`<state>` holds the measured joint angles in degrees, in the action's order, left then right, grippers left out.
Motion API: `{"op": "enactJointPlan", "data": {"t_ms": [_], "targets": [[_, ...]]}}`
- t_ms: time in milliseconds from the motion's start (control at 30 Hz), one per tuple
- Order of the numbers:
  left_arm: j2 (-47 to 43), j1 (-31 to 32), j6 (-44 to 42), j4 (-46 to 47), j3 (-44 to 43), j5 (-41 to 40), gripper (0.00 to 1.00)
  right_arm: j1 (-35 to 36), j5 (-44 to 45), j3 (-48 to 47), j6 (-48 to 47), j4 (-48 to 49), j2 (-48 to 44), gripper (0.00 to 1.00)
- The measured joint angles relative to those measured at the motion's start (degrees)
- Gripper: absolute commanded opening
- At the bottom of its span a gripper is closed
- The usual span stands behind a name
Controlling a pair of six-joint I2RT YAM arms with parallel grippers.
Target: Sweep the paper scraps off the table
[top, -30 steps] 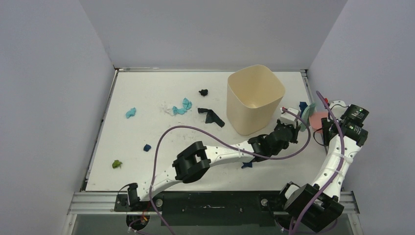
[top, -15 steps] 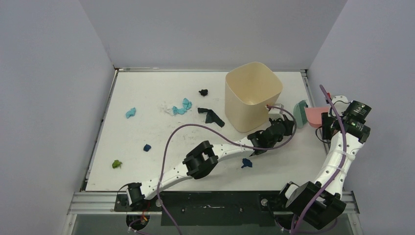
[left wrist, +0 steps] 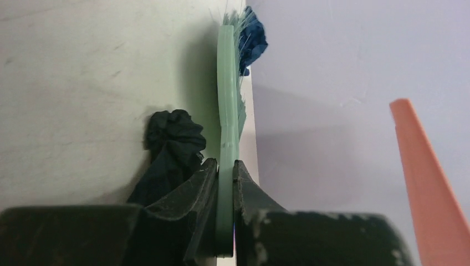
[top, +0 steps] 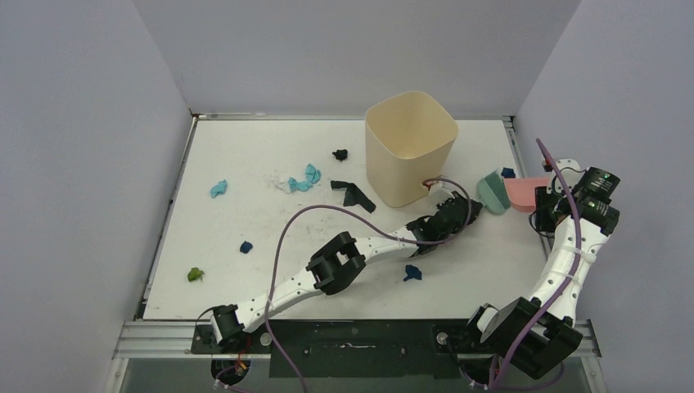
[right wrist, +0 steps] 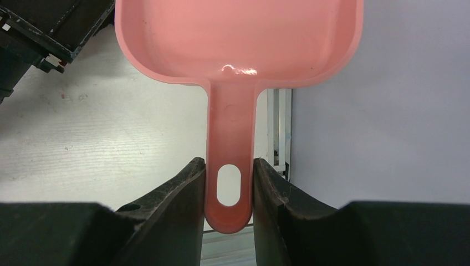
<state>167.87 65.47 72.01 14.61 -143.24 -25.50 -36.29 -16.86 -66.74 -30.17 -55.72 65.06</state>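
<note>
My left gripper is shut on the handle of the green brush, which stands on edge by the right side of the table. At the brush's tip sits a dark blue scrap. A dark crumpled scrap lies beside my left finger. My right gripper is shut on the handle of the pink dustpan, just right of the brush. More paper scraps lie at the left: teal, teal and white, black, dark blue.
The beige bin stands upright at the back, touching my left forearm's far side. A small black scrap lies left of it. A dark blue scrap lies under the left arm. A green bit sits near the left rail.
My left arm has swung to the left with the brush, and the bin has shifted left and towards the back. The dustpan has edged towards the back.
</note>
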Motion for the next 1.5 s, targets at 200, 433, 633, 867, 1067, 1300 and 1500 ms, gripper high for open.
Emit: {"op": "enactJointPlan", "data": {"t_ms": [200,433,633,867,1067,1300,1500], "targets": [[-8.09,-0.44,13.18,-7.34,9.64,1.66,0.00,0.00,-1.27,-0.13,0.68,0.55,0.39,0.05],[-25.51,0.26,21.33,-8.96,34.49,1.66,0.00,0.00,-2.75,-0.13,1.09,1.60,0.37,0.05],[-39.30,1.42,23.56,-8.15,54.29,1.07,0.00,0.00,-4.28,-0.17,1.09,2.19,0.35,0.05],[-56.15,1.53,27.23,-3.19,79.97,1.84,0.00,0.02,-7.65,-0.17,-1.97,2.14,0.31,0.05],[-68.87,-0.09,22.82,-2.91,93.26,4.63,0.00,1.25,-11.45,0.07,-16.83,-3.89,0.31,0.05],[-83.19,-0.76,4.33,-13.73,96.52,6.78,0.00,5.46,-10.62,7.28,-40.19,-12.96,-0.15,0.05],[-93.74,-1.09,-15.30,-33.35,86.23,6.08,0.00,9.20,-7.87,14.01,-55.06,-18.38,-6.56,0.05]]}}
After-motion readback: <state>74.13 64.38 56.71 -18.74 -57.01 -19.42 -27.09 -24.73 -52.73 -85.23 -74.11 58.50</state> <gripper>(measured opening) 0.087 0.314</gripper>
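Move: The left hand, holding the brush low, is taking scraps towards a near blue scrap about 17 cm back and 17 cm to its left, 6 cm below. The black scrap lies about 2 cm ahead, 3 cm left; the far blue scrap 13 cm ahead, 10 cm right; the bin 10 cm ahead, 19 cm left. From the right hand, holding the dustpan, the near blue scrap is roughly 31 cm left, 8 cm back, 19 cm below. Left brush sweeps scraps leftward and back some 30 cm, then lifts; right dustpan comes left, down, turning counter-clockwise. ##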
